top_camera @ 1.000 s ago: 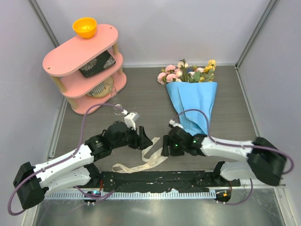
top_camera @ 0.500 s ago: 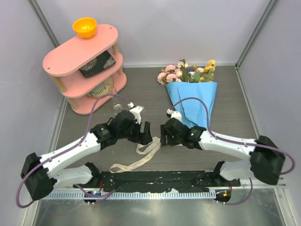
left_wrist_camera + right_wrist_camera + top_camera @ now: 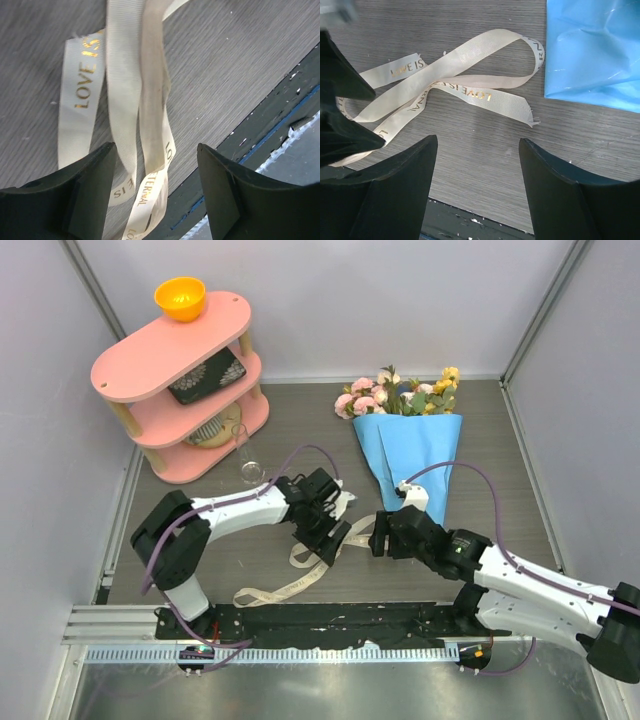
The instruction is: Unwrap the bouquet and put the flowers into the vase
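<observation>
The bouquet (image 3: 412, 445) lies at the back right, its blue paper cone (image 3: 594, 47) pointing towards me and the flowers (image 3: 398, 393) at the far end. The cream ribbon (image 3: 300, 585) is off it and lies loose on the table. My left gripper (image 3: 326, 528) hangs open over the ribbon (image 3: 127, 95), whose strands run between its fingers (image 3: 87, 192) without being pinched. My right gripper (image 3: 384, 536) is open over bare table just left of the cone's tip, with the ribbon (image 3: 455, 75) ahead of it. The vase (image 3: 245, 454) stands upright by the shelf.
A pink three-tier shelf (image 3: 130, 375) stands at the back left with an orange bowl (image 3: 180, 298) on top and a dark patterned item (image 3: 206, 376) on its middle tier. A black rail (image 3: 330, 620) runs along the near edge. Grey walls close three sides.
My left arm has swung round and its gripper has come down over the ribbon. My right gripper has drawn back to the right, away from the ribbon, its jaws a little wider.
</observation>
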You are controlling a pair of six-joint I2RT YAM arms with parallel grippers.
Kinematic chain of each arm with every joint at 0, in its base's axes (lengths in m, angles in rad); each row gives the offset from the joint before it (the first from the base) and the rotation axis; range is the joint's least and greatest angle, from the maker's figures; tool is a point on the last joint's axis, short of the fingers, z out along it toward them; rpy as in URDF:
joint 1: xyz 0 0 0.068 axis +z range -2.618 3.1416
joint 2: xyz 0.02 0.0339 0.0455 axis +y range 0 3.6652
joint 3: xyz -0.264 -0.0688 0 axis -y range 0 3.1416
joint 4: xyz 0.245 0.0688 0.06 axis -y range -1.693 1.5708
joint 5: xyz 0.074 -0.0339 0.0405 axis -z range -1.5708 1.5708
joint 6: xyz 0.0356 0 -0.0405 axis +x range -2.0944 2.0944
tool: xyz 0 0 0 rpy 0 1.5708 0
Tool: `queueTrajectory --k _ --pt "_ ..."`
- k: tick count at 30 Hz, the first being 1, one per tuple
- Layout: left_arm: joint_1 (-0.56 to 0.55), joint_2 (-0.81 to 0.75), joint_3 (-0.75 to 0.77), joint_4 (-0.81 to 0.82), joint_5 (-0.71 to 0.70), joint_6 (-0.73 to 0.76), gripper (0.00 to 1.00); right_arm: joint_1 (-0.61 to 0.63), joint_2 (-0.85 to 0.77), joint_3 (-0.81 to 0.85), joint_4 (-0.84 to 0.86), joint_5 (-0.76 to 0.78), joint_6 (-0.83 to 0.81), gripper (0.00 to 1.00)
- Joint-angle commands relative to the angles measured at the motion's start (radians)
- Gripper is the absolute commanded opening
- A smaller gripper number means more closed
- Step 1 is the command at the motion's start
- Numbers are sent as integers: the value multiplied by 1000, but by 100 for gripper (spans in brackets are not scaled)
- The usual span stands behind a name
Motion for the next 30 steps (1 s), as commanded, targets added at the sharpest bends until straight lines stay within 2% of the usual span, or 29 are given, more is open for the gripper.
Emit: queueTrajectory --k 1,7,8,10,16,17,20,24,30 --pt "-71 59 73 -37 -69 42 68 -5 -36 -5 -16 46 22 72" --pt "-160 113 107 -32 -322 -16 51 -4 -58 -8 -26 55 11 73" --pt "-165 116 106 -34 -344 -22 45 -5 -56 -6 -27 57 9 73" --pt "-174 119 99 -34 -445 -33 41 -5 -52 -3 -27 57 6 73" --pt "-166 97 43 -22 -623 -73 23 -5 -44 9 -25 60 -4 72" --pt "-160 84 35 -26 -659 -91 12 -5 -45 12 -26 64 -6 73" --pt "-143 23 -20 -20 -712 -162 0 -5 -44 12 -24 66 -7 72" --pt "-137 -124 -112 -6 -787 -323 0 -5 -36 9 -18 63 -10 73" --pt "-71 -464 -218 -135 -1020 -612 0 -5 -24 11 -7 58 -18 72"
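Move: Just under the left hand lies the near-centre part of the crumpled ribbon, about 4 cm below, 2 cm ahead and 2 cm to its left. The middle of the bouquet's blue wrapping is some 20 cm ahead and 17 cm to the right, and the glass vase about 17 cm ahead and 19 cm to the left. From the idle right hand, that part of the ribbon lies roughly 11 cm left, 1 cm ahead and 8 cm below. Dipping about 3 cm onto the ribbon with a slight drift right and back, the left hand then sweeps forward and left as its open fingers shut and pinch the ribbon. Keeping it pinched, the hand drags it some 6 cm left and begins to rise, its fingers swinging from rightward-down towards forward-down and the wrist turning counter-clockwise. ##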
